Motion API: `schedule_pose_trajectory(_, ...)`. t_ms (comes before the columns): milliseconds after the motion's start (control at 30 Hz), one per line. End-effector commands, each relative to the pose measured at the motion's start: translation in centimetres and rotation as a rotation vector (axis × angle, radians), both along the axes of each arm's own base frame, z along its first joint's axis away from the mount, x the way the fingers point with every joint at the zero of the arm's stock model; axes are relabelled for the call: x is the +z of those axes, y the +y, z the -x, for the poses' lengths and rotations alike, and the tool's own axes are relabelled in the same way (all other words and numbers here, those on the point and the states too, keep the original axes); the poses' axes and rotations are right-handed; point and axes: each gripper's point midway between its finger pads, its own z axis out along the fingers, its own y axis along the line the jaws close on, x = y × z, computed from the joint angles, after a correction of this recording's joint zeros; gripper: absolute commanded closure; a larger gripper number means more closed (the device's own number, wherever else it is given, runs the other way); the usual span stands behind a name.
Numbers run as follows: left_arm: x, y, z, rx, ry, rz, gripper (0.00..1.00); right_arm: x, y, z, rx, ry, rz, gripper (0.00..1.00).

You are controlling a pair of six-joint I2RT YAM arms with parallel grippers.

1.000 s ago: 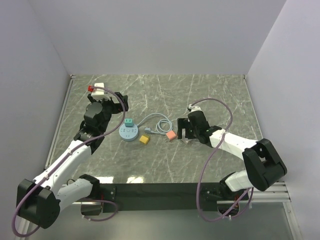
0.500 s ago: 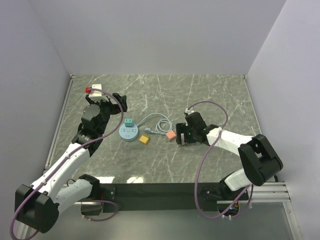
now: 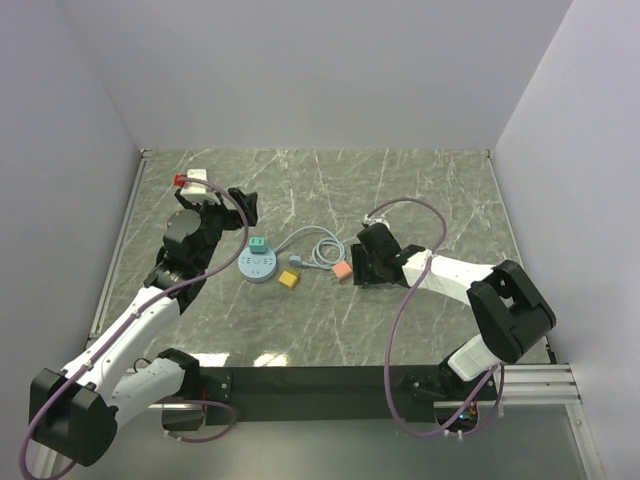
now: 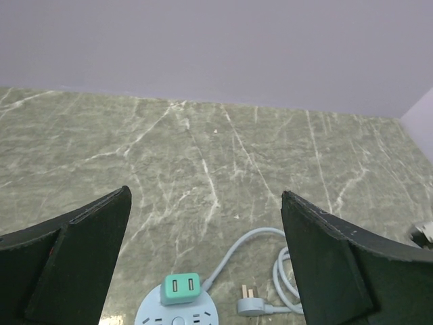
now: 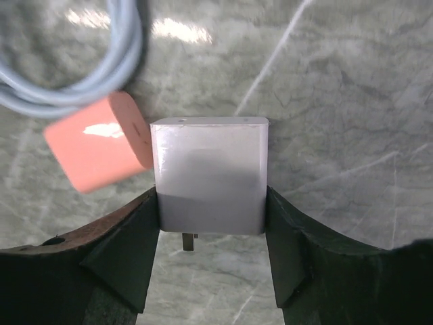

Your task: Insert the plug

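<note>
A white plug adapter point(image 5: 210, 176) sits between my right gripper's fingers point(image 5: 135, 244), with one metal prong point(image 5: 189, 241) pointing back toward the camera. My right gripper point(image 5: 211, 223) is shut on it, low over the table, and touches a pink block point(image 5: 98, 150). In the top view the right gripper point(image 3: 362, 268) hides the white plug. The round blue power strip point(image 3: 258, 266) carries a green adapter point(image 3: 256, 247). My left gripper point(image 3: 235, 205) is open and empty, above and behind the strip point(image 4: 177, 315).
The strip's grey-blue cable point(image 3: 310, 245) loops toward the pink block point(image 3: 341, 270) and ends in a grey plug point(image 4: 254, 306). A yellow block point(image 3: 288, 280) lies right of the strip. White walls enclose the marble table point(image 3: 420, 190).
My right gripper has moved left along the table with the white plug, up to the pink block. The left arm has shifted only slightly.
</note>
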Motion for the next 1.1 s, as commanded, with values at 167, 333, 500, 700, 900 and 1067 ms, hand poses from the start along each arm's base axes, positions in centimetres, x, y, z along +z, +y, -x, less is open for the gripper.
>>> schedule_pose_trajectory(167,0.8,-5.6,2.5,-0.303,-0.120,0.011,0.03,10.3,5.0,-7.6,-0.021,-0.269,-0.175,0.60)
schedule_pose_trajectory(333,-0.7,-9.8,4.3,-0.498,-0.115,-0.029,0.03,15.9,7.1,-10.2,-0.011,-0.380,-0.264,0.64)
schedule_pose_trajectory(500,-1.1,-13.2,6.4,-0.672,-0.143,-0.055,0.02,20.1,8.2,-10.6,-0.001,-0.456,-0.375,0.65)
schedule_pose_trajectory(700,-2.0,-15.2,6.3,-0.661,-0.148,-0.043,0.01,23.9,10.7,-8.4,0.072,-0.488,-0.640,0.69)
schedule_pose_trajectory(900,-2.5,-15.3,5.5,-0.534,-0.172,0.047,0.01,26.7,11.5,-6.7,0.093,-0.517,-0.809,0.72)
schedule_pose_trajectory(1067,-1.5,-14.6,5.1,-0.465,-0.226,0.141,0.00,27.8,12.2,-5.3,0.125,-0.514,-0.874,0.73)
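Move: The right fingers, low at the table, already hold the white plug. The open left gripper it goes to meet is about 28 cm left, 7 cm forward and 25 cm higher. The pink block stands level with the plug, 7 cm left of the right hand; the cable coil is 10 cm left and 5 cm forward. From the left hand, the white plug lies about 28 cm right, 7 cm back and 25 cm down; the power strip is 1 cm right, 5 cm back, 27 cm down. Still gripping the white plug, the right hand lifts it off the table by over 20 cm and carries it about 10 cm left, going forward on the way up and then easing partly back, while its fingers swing from steeply down to nearly level, forward-left. The open left hand comes to meet it, some 15 cm right, a little back and down, yawing about 30 degrees clockwise. ##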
